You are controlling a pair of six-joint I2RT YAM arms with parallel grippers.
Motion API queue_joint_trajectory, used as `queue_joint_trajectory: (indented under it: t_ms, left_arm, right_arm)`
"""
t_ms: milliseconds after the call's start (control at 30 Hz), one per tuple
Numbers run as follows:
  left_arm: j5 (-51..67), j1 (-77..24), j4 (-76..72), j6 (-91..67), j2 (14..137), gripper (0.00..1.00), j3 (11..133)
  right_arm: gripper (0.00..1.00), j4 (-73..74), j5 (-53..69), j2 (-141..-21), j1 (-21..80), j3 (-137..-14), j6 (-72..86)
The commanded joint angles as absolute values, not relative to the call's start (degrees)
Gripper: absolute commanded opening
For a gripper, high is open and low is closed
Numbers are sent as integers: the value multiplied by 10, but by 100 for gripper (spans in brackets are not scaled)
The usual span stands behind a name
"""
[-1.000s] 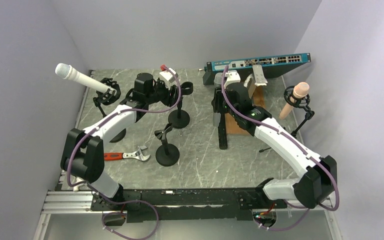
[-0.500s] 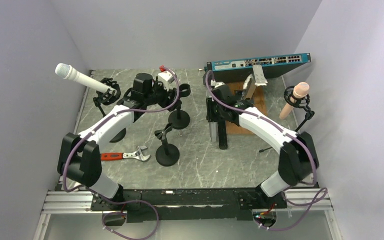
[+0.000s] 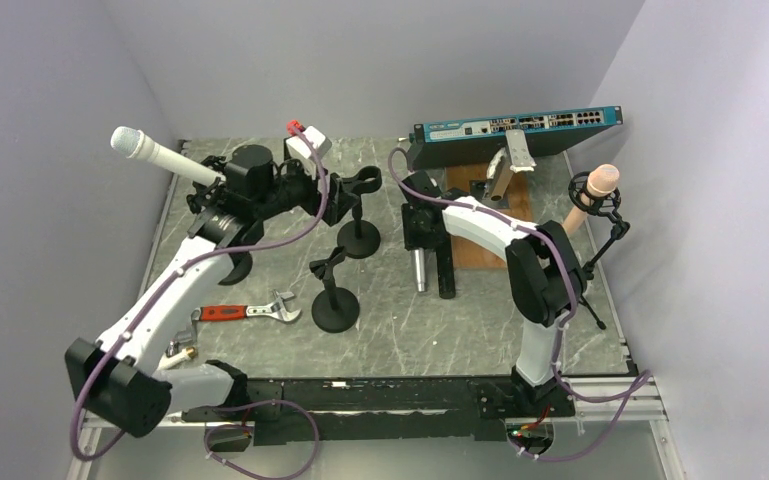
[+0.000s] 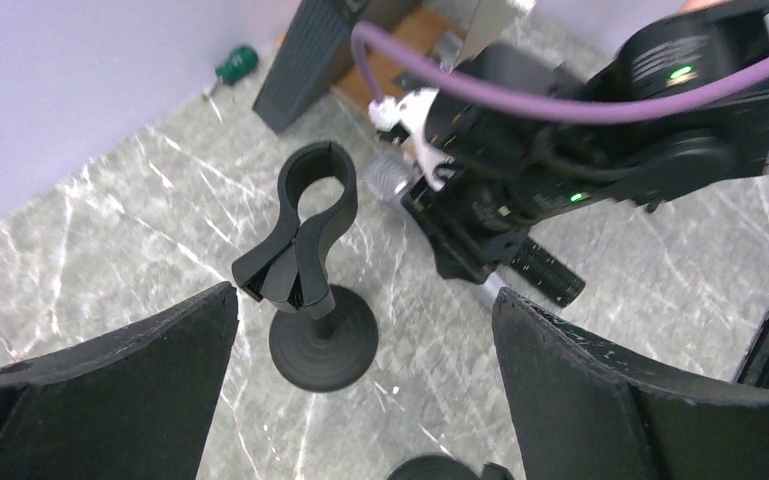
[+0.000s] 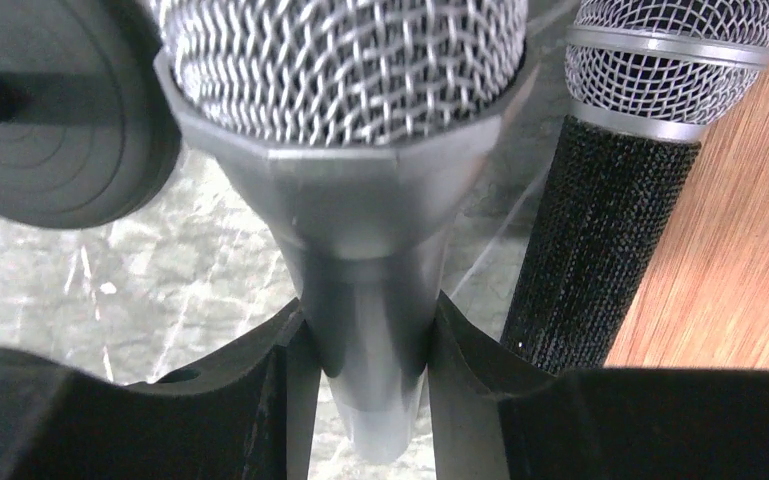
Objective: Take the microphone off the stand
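Observation:
My right gripper (image 3: 418, 232) is shut on a silver microphone (image 3: 418, 268) and holds it low over the table, head pointing toward the near edge. In the right wrist view the fingers (image 5: 290, 370) clamp its tapered neck (image 5: 365, 290). An empty black clip stand (image 3: 362, 200) stands just left of it; in the left wrist view (image 4: 305, 235) its clip holds nothing. My left gripper (image 3: 338, 195) is open and empty, just left of that stand. A white microphone (image 3: 155, 154) sits in a stand far left, and a pink one (image 3: 590, 195) in a stand far right.
A black microphone (image 3: 447, 265) lies beside the silver one, next to a wooden board (image 3: 485, 245). A second empty clip stand (image 3: 333, 295) stands mid-table. A red-handled wrench (image 3: 250, 312) lies at the left front. A network switch (image 3: 515, 128) sits at the back.
My right arm has swung left and carried the silver microphone off the board side toward the middle. My left gripper has drawn back left from the empty clip stand.

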State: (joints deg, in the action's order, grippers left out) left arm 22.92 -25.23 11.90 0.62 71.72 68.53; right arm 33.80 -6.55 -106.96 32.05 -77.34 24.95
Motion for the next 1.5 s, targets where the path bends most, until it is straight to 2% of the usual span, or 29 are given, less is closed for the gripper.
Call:
queue_joint_trajectory:
  t_ms: [0, 333, 900, 1200, 1467]
  left_arm:
    - [201, -266, 100, -17, 660, 99, 694]
    - [138, -276, 98, -15, 614, 99, 687]
    - [93, -330, 89, 21, 573, 99, 668]
    - [59, -334, 87, 46, 563, 99, 661]
    - [14, -334, 103, 78, 545, 99, 667]
  right_arm:
    - [2, 350, -117, -1092, 320, -796, 270]
    - [10, 278, -155, -1102, 321, -732, 319]
    - [64, 305, -211, -1102, 339, -752, 350]
    - [74, 349, -214, -1054, 363, -816, 334]
    - [89, 368, -238, -978, 366, -861, 264]
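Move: The right hand holds the silver microphone; its place on the table is about 4 cm below and 2 cm to the right, level fore and aft. The black microphone lies some 6 cm right, 4 cm back and 4 cm below; the emptied stand's base is roughly 13 cm left, level ahead, 5 cm below. From the left hand, that place is about 19 cm right, level ahead, 29 cm down; the stand's clamp is 7 cm ahead, 3 cm right, 10 cm down. Right hand lowers the silver microphone about 4 cm, opens, rises some 9 cm; left hand retreats up and back. ##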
